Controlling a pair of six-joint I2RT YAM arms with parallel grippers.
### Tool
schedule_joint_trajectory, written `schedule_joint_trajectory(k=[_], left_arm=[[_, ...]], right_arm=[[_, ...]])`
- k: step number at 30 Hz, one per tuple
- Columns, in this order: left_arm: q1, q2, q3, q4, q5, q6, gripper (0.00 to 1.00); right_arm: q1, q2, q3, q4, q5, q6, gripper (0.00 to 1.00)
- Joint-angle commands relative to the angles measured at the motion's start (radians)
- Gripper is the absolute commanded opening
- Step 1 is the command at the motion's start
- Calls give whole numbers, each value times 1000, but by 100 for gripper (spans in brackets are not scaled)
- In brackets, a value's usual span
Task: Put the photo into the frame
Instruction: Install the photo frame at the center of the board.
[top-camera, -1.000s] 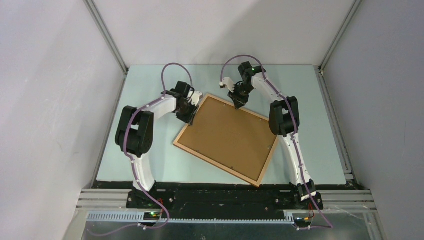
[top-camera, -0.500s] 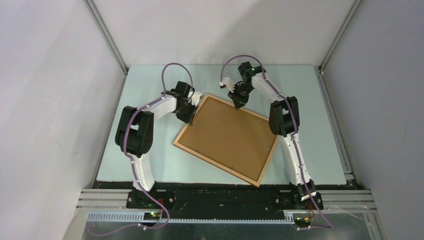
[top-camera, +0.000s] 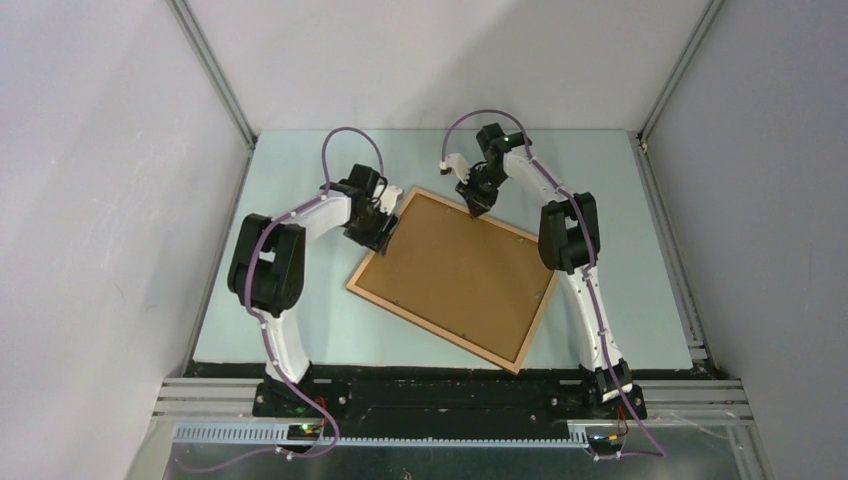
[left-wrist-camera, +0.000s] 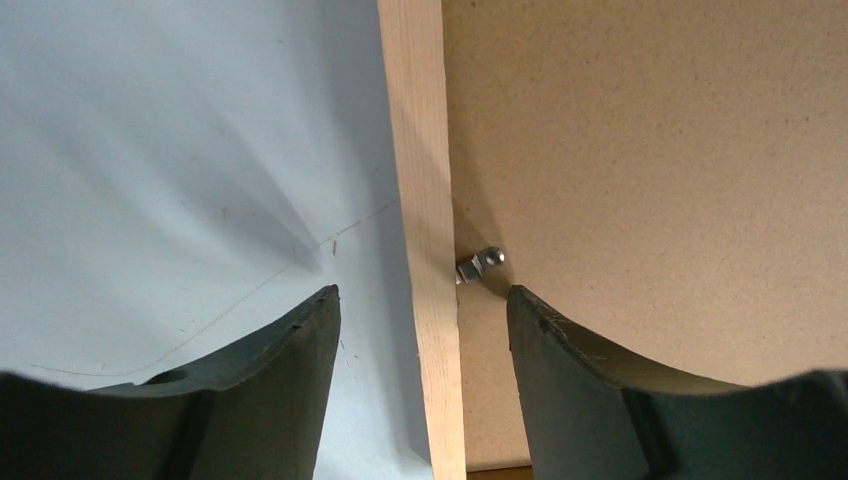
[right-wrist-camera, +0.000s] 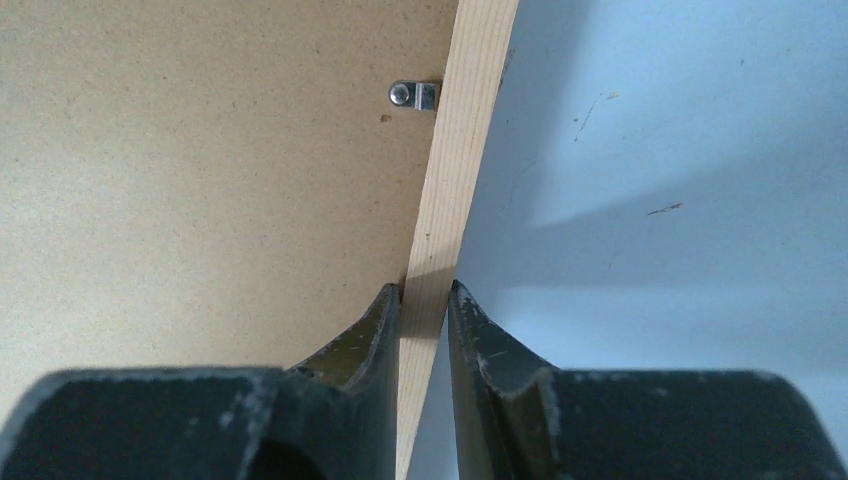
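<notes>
The frame (top-camera: 430, 329) lies back-up and slanted on the table, with a brown backing board (top-camera: 455, 275) filling it. The photo is hidden from every view. My left gripper (top-camera: 383, 228) is at the frame's far-left side. In the left wrist view it (left-wrist-camera: 422, 292) stands open, its jaws astride the light wooden rail (left-wrist-camera: 425, 200) without touching it. My right gripper (top-camera: 475, 208) is at the frame's far edge. In the right wrist view it (right-wrist-camera: 425, 290) is shut on the rail (right-wrist-camera: 470, 130), one finger over the board (right-wrist-camera: 200, 150), the other over the table.
Small metal clips (left-wrist-camera: 480, 264) (right-wrist-camera: 415, 95) stick out from the rails over the backing board. The pale blue table (top-camera: 640, 250) is walled in by grey panels on the left, back and right. Both arm bases stand at the near edge.
My left gripper's jaws have spread wide, letting go of the frame's left rail, and its wrist has shifted slightly left. The frame and the right arm have not moved.
</notes>
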Motion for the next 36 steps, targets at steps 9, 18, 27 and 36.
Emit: schedule_joint_trajectory(k=[9,18,27,36], left_arm=[[1,-91,-106,-98,146,69,68],[1,-158,-194,-145,201,115,66],[0,-232,-261,-185,256,163,66],[0,-274,-269,-202,291,172,66]], right_arm=[[48,30,44,215,109,43,14],[107,65,103,284,163,43,27],[139,46,107,344,203,100,41],[91,-156,-78,403,209,255,64]])
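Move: For the left gripper, open astride the frame's left rail, the frame's near-left corner lies about 11 cm back and 8 cm to its left, roughly 1 cm lower; the far-left corner is some 15 cm ahead and 9 cm to its right. The right fingers already pinch the far rail: the board's centre lies about 6 cm back and 9 cm left of them, the frame's middle about 16 cm back and 4 cm left, the far-left corner 7 cm ahead and 15 cm left. Draw the left gripper about 12 cm back beside the left rail to the near-left corner, fingers kept open astride the frame, tipping the fingertips back and turning slightly clockwise. Meanwhile carry the pinched far rail left and forward, some 9 cm in all, with the right hand, fingertips swinging forward; open the right fingers in the later half to release the rail, then ease slightly back right. ##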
